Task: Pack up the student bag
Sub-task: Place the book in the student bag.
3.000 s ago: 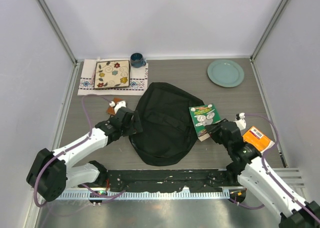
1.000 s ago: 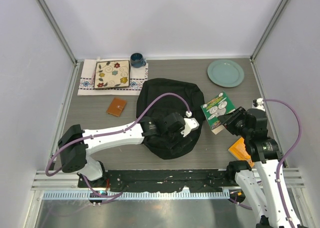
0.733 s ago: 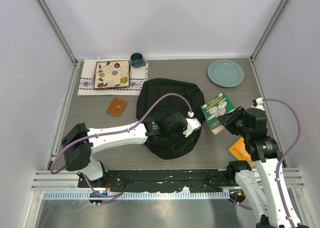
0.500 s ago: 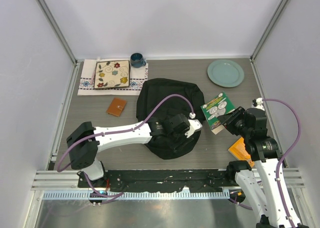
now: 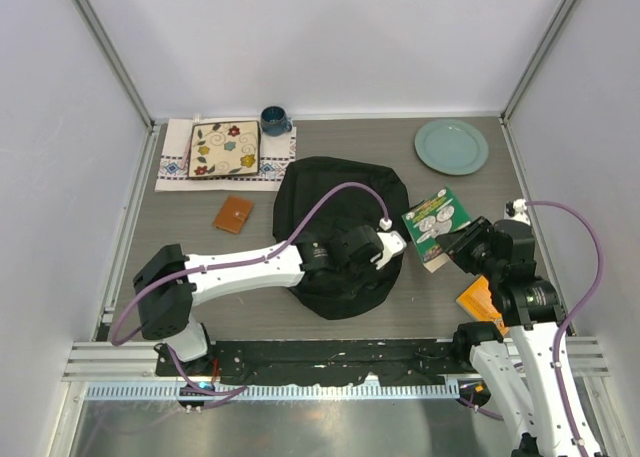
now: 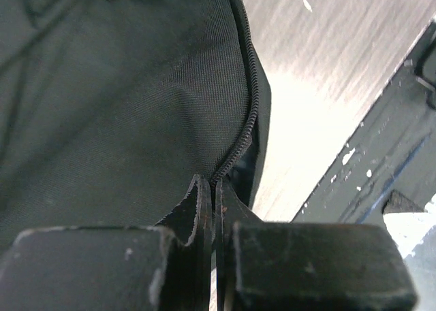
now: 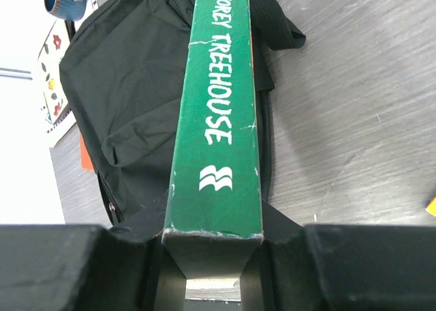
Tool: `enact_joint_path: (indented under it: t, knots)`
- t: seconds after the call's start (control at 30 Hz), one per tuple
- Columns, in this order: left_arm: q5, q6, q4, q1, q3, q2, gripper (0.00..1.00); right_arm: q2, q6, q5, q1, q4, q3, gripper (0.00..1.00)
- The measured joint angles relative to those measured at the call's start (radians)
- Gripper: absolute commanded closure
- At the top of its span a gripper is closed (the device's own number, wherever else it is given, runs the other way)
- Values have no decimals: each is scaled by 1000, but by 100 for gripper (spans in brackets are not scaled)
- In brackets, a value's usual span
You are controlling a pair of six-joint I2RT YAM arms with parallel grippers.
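Observation:
The student bag (image 5: 335, 222), a large black fabric backpack, lies flat mid-table. My left gripper (image 5: 380, 265) is at its near right edge. In the left wrist view the jaws (image 6: 213, 183) are pressed together and the bag's zipper (image 6: 246, 131) runs in between the tips. My right gripper (image 5: 450, 245) is shut on a green book (image 5: 436, 217), held just right of the bag. In the right wrist view the book's spine (image 7: 221, 113) points away over the bag (image 7: 129, 86), with my gripper (image 7: 213, 229) clamped on its near end.
A teal plate (image 5: 452, 146) sits at the back right. A blue mug (image 5: 275, 120) and a floral tile (image 5: 225, 149) on a cloth are at the back left. A brown wallet (image 5: 233, 214) lies left of the bag. An orange packet (image 5: 480, 297) lies beneath my right arm.
My left arm swung from the bag's left side across to its right edge, and its jaws closed there in the last second. The right gripper lifted the book and is still moving.

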Motion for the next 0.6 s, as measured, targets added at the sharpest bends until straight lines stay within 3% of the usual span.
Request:
enact_joint_path:
  t: [0.17, 0.3, 0.47, 0.6]
  knots:
    - [-125, -3, -38, 18, 138, -1, 100, -93, 7, 53, 0, -108, 14, 99]
    - [-176, -14, -86, 92, 301, 2, 100, -198, 10, 122, 0, -196, 99, 99]
    - [-200, -25, -144, 198, 533, 38, 100, -170, 8, 147, 0, -272, 277, 99]
    - [-218, -32, -172, 208, 596, 64, 100, -167, 3, 141, 5, -347, 367, 99]
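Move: The left hand has shut its fingers on the zipped near edge of the student bag's flap; the bag's middle lies about 15 cm ahead, 3 cm left and 3 cm below, and the brown wallet some 23 cm ahead and 30 cm left. From the right hand, gripping the green book, the bag's middle is about 4 cm ahead, 24 cm left and 11 cm below; the orange book is 8 cm back and 16 cm right, on the table. Keeping its pinch on the flap's zipped edge, the left hand pulls the flap quickly up about 19 cm and forward about 14 cm over the bag towards its far end, turning some 20 degrees counter-clockwise as the fingers swing up from steeply down, and eases off at the end. Meanwhile the right hand, still gripping the green book, draws back and then mostly rises, away from the bag and a little to the right, about 10 cm up and 7 cm back, its fingers tipping up some 10 degrees. ##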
